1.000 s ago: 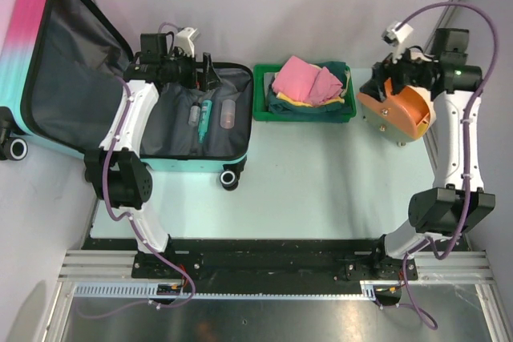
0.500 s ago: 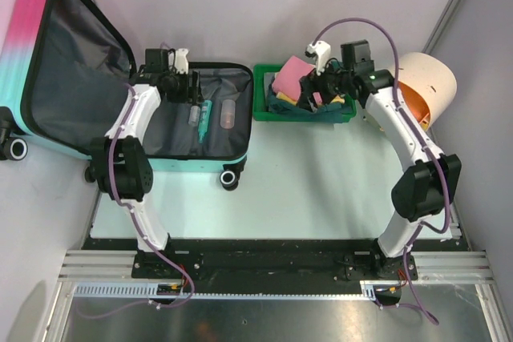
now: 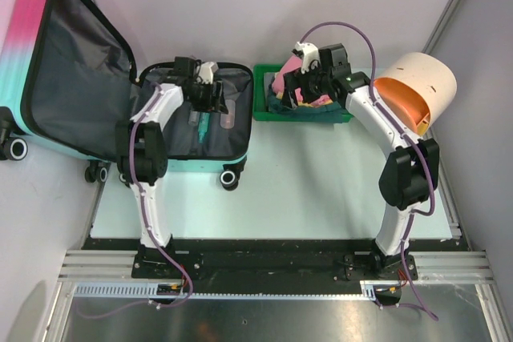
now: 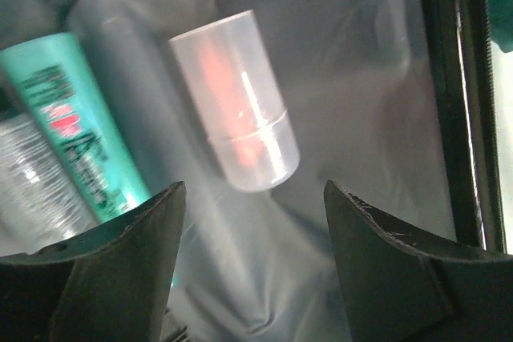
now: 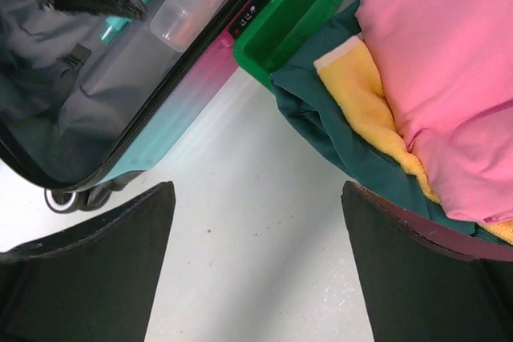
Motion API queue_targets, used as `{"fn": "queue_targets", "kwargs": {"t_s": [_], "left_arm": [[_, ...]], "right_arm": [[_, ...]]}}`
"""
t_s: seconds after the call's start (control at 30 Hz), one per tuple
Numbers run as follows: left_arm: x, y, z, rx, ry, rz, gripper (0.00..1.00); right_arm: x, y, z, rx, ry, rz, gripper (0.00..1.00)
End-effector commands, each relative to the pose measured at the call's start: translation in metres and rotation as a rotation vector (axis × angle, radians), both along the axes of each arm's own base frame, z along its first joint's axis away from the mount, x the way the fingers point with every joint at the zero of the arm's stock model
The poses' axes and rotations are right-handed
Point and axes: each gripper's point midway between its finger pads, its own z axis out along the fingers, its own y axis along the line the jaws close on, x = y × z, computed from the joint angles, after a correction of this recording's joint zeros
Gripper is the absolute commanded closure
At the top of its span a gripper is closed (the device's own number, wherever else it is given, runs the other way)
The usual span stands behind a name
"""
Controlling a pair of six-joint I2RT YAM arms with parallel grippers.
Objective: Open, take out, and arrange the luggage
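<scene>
The luggage (image 3: 48,30) lies open at the left, its pink-to-teal lid propped up and its grey-lined base (image 3: 172,138) flat on the table. In the base lie a teal tube (image 4: 76,130), a silvery bottle (image 4: 32,174) and a translucent case (image 4: 236,110) with something orange-red inside. My left gripper (image 3: 218,100) hovers over them, open (image 4: 255,230), the case just beyond its fingertips and nothing between them. My right gripper (image 3: 290,84) hangs open (image 5: 256,238) over bare table at the tray's left end.
A green tray (image 3: 263,114) beside the luggage holds folded pink (image 5: 449,62), yellow (image 5: 369,94) and dark teal (image 5: 337,134) cloths. A white-and-orange cylinder (image 3: 413,90) lies at the right edge. The luggage's black wheels (image 3: 229,179) face the arms.
My right arm has swung left, away from the cylinder, to the tray's left end. My left gripper has come down toward the case, its jaws a little narrower.
</scene>
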Motion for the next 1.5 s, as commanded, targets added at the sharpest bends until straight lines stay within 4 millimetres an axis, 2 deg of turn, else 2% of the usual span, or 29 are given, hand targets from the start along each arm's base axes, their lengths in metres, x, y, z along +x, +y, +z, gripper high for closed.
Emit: {"fn": "queue_targets", "kwargs": {"t_s": [0.0, 0.13, 0.3, 0.47, 0.73, 0.97, 1.2, 1.33, 1.47], "left_arm": [[0.013, -0.029, 0.001, -0.076, 0.003, -0.028, 0.25], [0.022, -0.021, 0.001, -0.048, -0.007, 0.026, 0.25], [0.023, 0.016, 0.013, 0.01, -0.044, 0.125, 0.31], [0.022, 0.044, 0.003, 0.074, -0.052, 0.154, 0.37], [0.037, 0.084, -0.007, 0.177, -0.065, 0.264, 0.41], [0.044, 0.091, -0.022, 0.226, -0.061, 0.25, 0.48], [0.036, 0.097, -0.062, 0.267, 0.015, 0.241, 0.49], [0.032, 0.103, -0.076, 0.304, 0.038, 0.243, 0.51], [0.035, 0.099, -0.078, 0.286, 0.039, 0.231, 0.53]], "right_arm": [[0.018, 0.003, 0.036, 0.052, -0.089, -0.044, 0.1], [0.015, 0.0, 0.036, 0.034, -0.098, -0.029, 0.1], [0.011, -0.003, 0.036, 0.019, -0.106, -0.024, 0.1], [0.011, -0.004, 0.034, 0.023, -0.097, -0.017, 0.1], [0.012, -0.003, 0.035, 0.027, -0.093, -0.01, 0.1], [0.012, -0.003, 0.033, 0.024, -0.092, -0.012, 0.1], [0.016, 0.002, 0.039, 0.047, -0.088, -0.003, 0.11], [0.018, 0.007, 0.039, 0.072, -0.075, 0.0, 0.11], [0.02, 0.016, 0.039, 0.118, -0.045, 0.012, 0.11]]}}
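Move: The small black-capped bottle lies in the open suitcase about 9 cm to the left hand's left, 4 cm ahead and 10 cm below it. The teal tube lies alongside, 5 cm left and 2 cm ahead of the hand. At the same depth, the frosted bottle is 4 cm to its right and 5 cm ahead. From the right hand, the black-capped bottle is roughly 35 cm left, 2 cm ahead and 22 cm below. Left hand dips rightward 3 cm, swings 12 cm left, then sinks over the black-capped bottle, fingers partly closing. ##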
